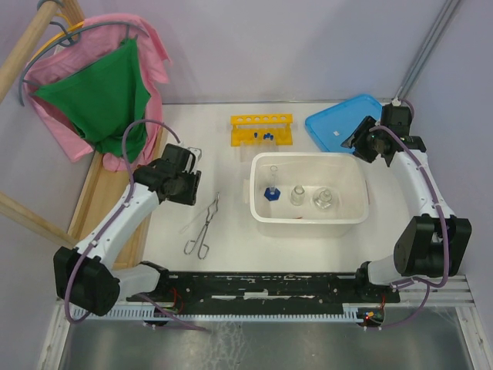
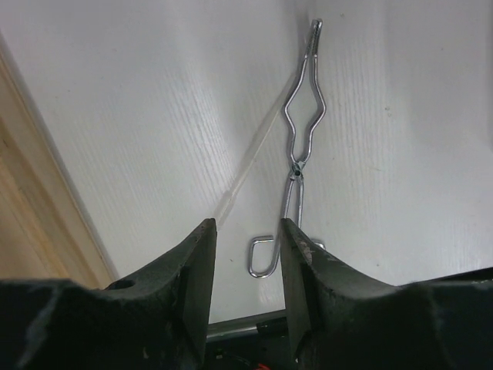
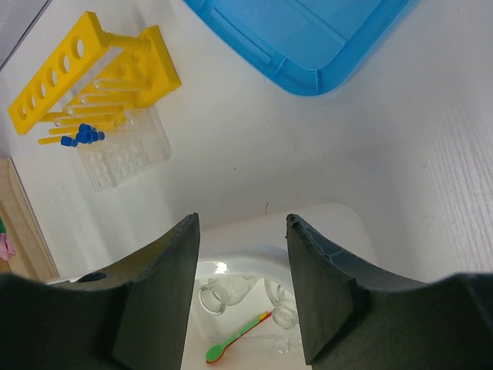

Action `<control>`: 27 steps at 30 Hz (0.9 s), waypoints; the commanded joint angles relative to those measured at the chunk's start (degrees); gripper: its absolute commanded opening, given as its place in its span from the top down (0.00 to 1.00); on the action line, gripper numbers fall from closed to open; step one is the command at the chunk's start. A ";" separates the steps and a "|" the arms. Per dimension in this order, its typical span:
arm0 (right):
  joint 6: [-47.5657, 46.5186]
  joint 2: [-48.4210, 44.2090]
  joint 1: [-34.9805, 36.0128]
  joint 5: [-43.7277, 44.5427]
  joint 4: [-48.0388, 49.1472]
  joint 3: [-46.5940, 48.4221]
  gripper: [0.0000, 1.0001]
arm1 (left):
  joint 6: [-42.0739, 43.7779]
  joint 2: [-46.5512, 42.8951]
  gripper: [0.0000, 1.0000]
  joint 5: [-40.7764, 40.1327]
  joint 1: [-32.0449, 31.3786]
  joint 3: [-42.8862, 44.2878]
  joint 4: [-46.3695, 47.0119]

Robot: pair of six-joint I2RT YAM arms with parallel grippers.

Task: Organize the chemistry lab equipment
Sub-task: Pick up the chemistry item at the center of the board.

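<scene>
Metal tongs [image 1: 204,227] [image 2: 304,123] lie flat on the white table, left of the white tub [image 1: 308,225]. My left gripper [image 1: 194,183] [image 2: 248,225] hovers open near their tips and holds nothing. A thin clear rod [image 2: 246,169] lies beside the tongs. The yellow test-tube rack [image 1: 262,127] [image 3: 92,69] lies at the back with blue-capped tubes [image 1: 268,136] [image 3: 83,137] in it. Two glass flasks [image 1: 298,194] [image 3: 219,291] and a thin green-and-red rod [image 3: 239,339] sit in the tub. My right gripper [image 1: 358,139] [image 3: 243,220] hangs open and empty above the tub's far right corner.
A flat blue lid [image 1: 339,123] [image 3: 308,38] lies at the back right, just behind the right gripper. A wooden frame [image 1: 100,193] runs along the table's left edge, with pink and green cloths [image 1: 100,92] hanging above it. A black rail [image 1: 262,285] lines the near edge.
</scene>
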 commanded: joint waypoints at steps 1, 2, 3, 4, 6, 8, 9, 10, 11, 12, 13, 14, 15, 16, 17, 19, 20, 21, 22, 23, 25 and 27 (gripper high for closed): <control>0.06 0.04 0.16 -0.25 2.45 2.11 0.43 | -4.88 1.93 0.54 7.95 4.84 -0.08 4.09; 0.11 -0.01 0.21 -0.23 2.60 1.90 0.43 | -6.09 1.97 0.54 8.81 6.08 -0.90 5.08; 0.14 -0.08 0.21 -0.19 2.68 1.74 0.43 | -7.43 1.79 0.54 9.08 6.63 -1.47 6.12; 0.20 -0.17 0.19 -0.23 2.75 1.51 0.43 | -8.65 1.64 0.54 9.05 7.21 -2.53 7.45; 0.29 -0.12 0.21 -0.31 3.29 0.96 0.43 | -11.25 1.87 0.53 7.44 7.69 -4.16 9.09; 0.40 -0.01 0.19 -0.43 3.56 0.59 0.43 | -14.02 1.96 0.53 5.99 8.07 -6.20 11.69; 0.45 0.10 0.20 -0.56 3.65 0.53 0.43 | -15.44 1.97 0.52 5.85 8.40 -7.40 13.00; 0.59 0.18 0.28 -0.66 3.68 0.55 0.43 | -17.04 2.16 0.52 5.72 8.76 -8.81 14.00; 0.64 0.16 0.29 -0.74 3.79 0.56 0.43 | -18.38 2.23 0.52 5.82 8.93 -10.05 14.86; 0.67 0.26 0.25 -0.76 3.91 0.49 0.43 | -19.13 2.12 0.52 6.44 8.90 -11.41 16.08; 0.73 0.36 0.29 -0.72 3.96 0.55 0.43 | -19.57 1.82 0.52 7.01 8.94 -12.71 17.30; 0.69 0.53 0.30 -0.75 3.99 0.54 0.43 | -19.75 1.60 0.52 7.43 8.88 -13.66 18.24; 0.71 0.69 0.27 -0.82 4.04 0.59 0.43 | -19.22 1.59 0.51 8.11 8.93 -14.47 18.86; 0.80 0.91 0.25 -0.83 4.10 0.60 0.43 | -18.43 1.85 0.51 8.31 8.83 -14.83 19.02; 0.84 1.05 0.29 -1.04 4.23 0.65 0.43 | -18.22 2.22 0.51 7.73 8.81 -15.02 18.97; 1.20 1.66 0.37 -1.64 4.67 0.64 0.43 | -16.69 2.96 0.50 8.67 8.61 -15.30 20.39; 1.33 1.93 0.38 -1.83 4.77 0.73 0.43 | -16.02 3.62 0.50 7.81 8.51 -14.95 20.27; 1.43 2.05 0.46 -1.94 4.95 0.80 0.43 | -15.22 4.51 0.50 7.07 8.47 -14.56 20.21; 1.51 2.23 0.54 -2.05 5.07 0.82 0.43 | -14.25 5.25 0.49 6.49 8.49 -14.19 20.20; 1.51 2.25 0.56 -1.98 5.14 0.92 0.43 | -13.48 6.10 0.49 6.14 8.49 -13.75 20.24; 1.44 2.39 0.56 -1.84 5.19 1.07 0.43 | -12.02 7.79 0.49 6.15 8.51 -13.10 20.67; 1.28 2.33 0.53 -1.44 5.00 1.27 0.43 | -10.61 9.74 0.49 6.89 8.46 -12.72 21.37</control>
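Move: The clear rod lying on the table is the left hand's target: its middle is about 14 cm below, some 2 cm ahead and 2 cm to the right. The metal tongs lie beside it, about 6 cm right of the hand and level with it. The white bin is roughly 38 cm to the right and 6 cm ahead. From the right hand the rod lies about 48 cm left and 15 cm back. Downward, almost straight, the left hand sinks about 9 cm towards the clear rod, with the metal tongs just to its right. On the way the wrist turns some 20 degrees counter-clockwise, rolls its left side down a little and tips its fingers slightly steeper. The fingers stay open and still hover above the rod. ##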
